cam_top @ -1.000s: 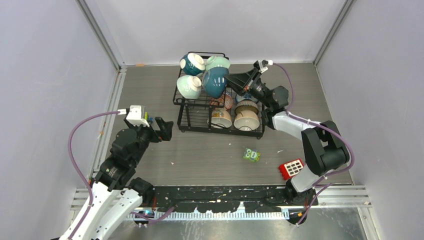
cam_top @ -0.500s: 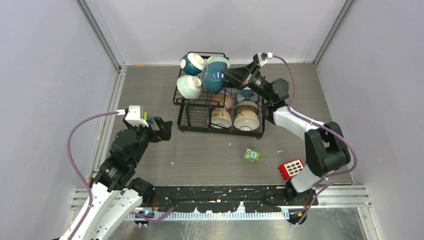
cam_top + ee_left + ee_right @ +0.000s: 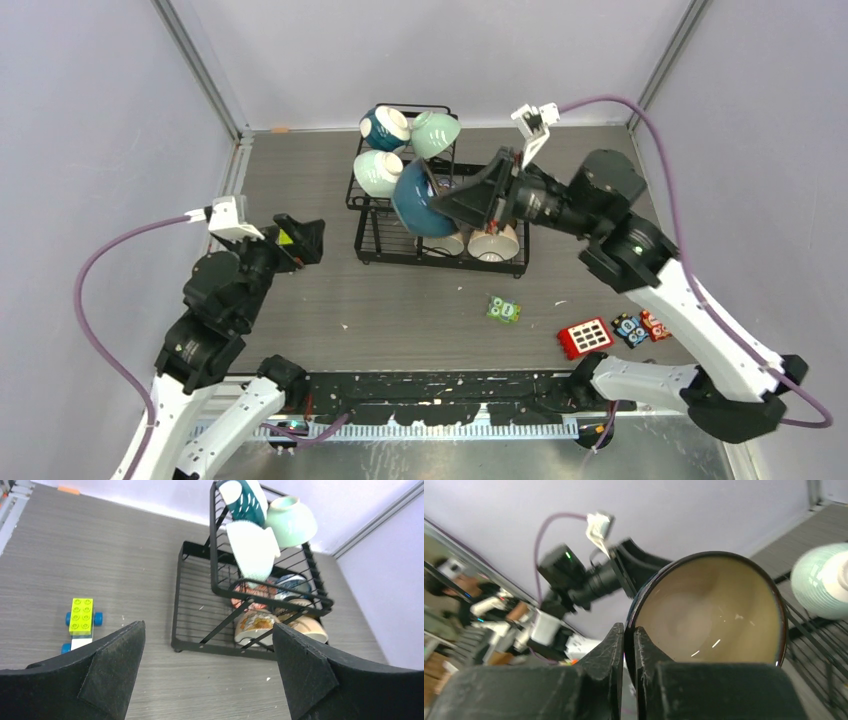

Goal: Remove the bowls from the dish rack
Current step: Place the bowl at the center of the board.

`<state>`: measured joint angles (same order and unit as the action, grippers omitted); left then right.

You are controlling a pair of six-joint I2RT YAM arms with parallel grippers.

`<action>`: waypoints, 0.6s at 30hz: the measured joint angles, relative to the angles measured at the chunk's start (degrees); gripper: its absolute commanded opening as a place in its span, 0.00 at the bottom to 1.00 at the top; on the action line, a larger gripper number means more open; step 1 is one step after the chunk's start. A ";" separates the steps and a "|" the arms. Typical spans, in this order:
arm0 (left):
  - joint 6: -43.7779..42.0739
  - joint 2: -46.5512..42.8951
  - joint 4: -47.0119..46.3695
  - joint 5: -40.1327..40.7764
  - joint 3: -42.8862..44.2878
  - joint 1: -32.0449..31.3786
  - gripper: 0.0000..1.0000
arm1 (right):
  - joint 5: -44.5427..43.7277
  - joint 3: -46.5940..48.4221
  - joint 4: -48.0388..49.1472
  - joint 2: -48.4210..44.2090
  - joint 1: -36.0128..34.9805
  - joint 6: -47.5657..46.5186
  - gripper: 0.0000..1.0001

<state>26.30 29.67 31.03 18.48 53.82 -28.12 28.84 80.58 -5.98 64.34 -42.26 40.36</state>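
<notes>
The black wire dish rack [image 3: 440,264] stands at the back middle of the table. In its upper basket lie a dark teal bowl [image 3: 383,127], a mint bowl [image 3: 436,133] and a pale green bowl [image 3: 375,172]. Cream and patterned bowls [image 3: 493,243] lie in the lower tray. My right gripper [image 3: 458,203] is shut on the rim of a large dark blue bowl [image 3: 418,200], held in the air over the rack's front. In the right wrist view its tan inside [image 3: 709,610] shows, with one finger on each side of the rim. My left gripper [image 3: 207,630] hangs open left of the rack [image 3: 220,647], holding nothing.
A yellow-green brick car [image 3: 81,617] sits on the table left of the rack. A green toy block [image 3: 503,309], a red block [image 3: 583,337] and small blue and red toys [image 3: 640,327] lie at the front right. Walls close in the table on three sides.
My right arm has lifted the dark blue bowl out of the upper basket and swung it up and toward the front. The left arm has shifted a little to the left.
</notes>
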 measured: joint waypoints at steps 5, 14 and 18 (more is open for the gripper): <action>2.05 0.33 2.43 -0.26 5.66 0.00 1.00 | -12.31 6.73 -20.33 -3.61 -11.30 -15.13 0.01; 3.89 0.90 7.30 -3.74 13.46 -0.02 0.98 | -34.32 6.91 -40.98 -2.45 -28.46 -28.44 0.01; 5.11 1.66 9.31 -7.45 14.53 0.00 0.98 | -37.99 4.57 -41.83 -2.49 -28.61 -30.23 0.01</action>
<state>31.42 31.33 40.34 11.03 68.36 -28.12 -9.15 85.14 -47.81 61.84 -70.87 10.13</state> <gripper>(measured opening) 0.983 0.144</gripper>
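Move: The right hand already pinches the blue bowl high up; the board's clear centre lies about 45 cm below it, some 3 cm ahead and 4 cm left. The dish rack's middle is about 22 cm ahead, 6 cm left and 38 cm below; the green toy is level with the hand, 10 cm right, 46 cm below. From the left hand, the board's centre lies level, some 28 cm right and 30 cm below. Still pinching the blue bowl, the right hand sinks some 13 cm and back, fingers tipping down; left rises. ##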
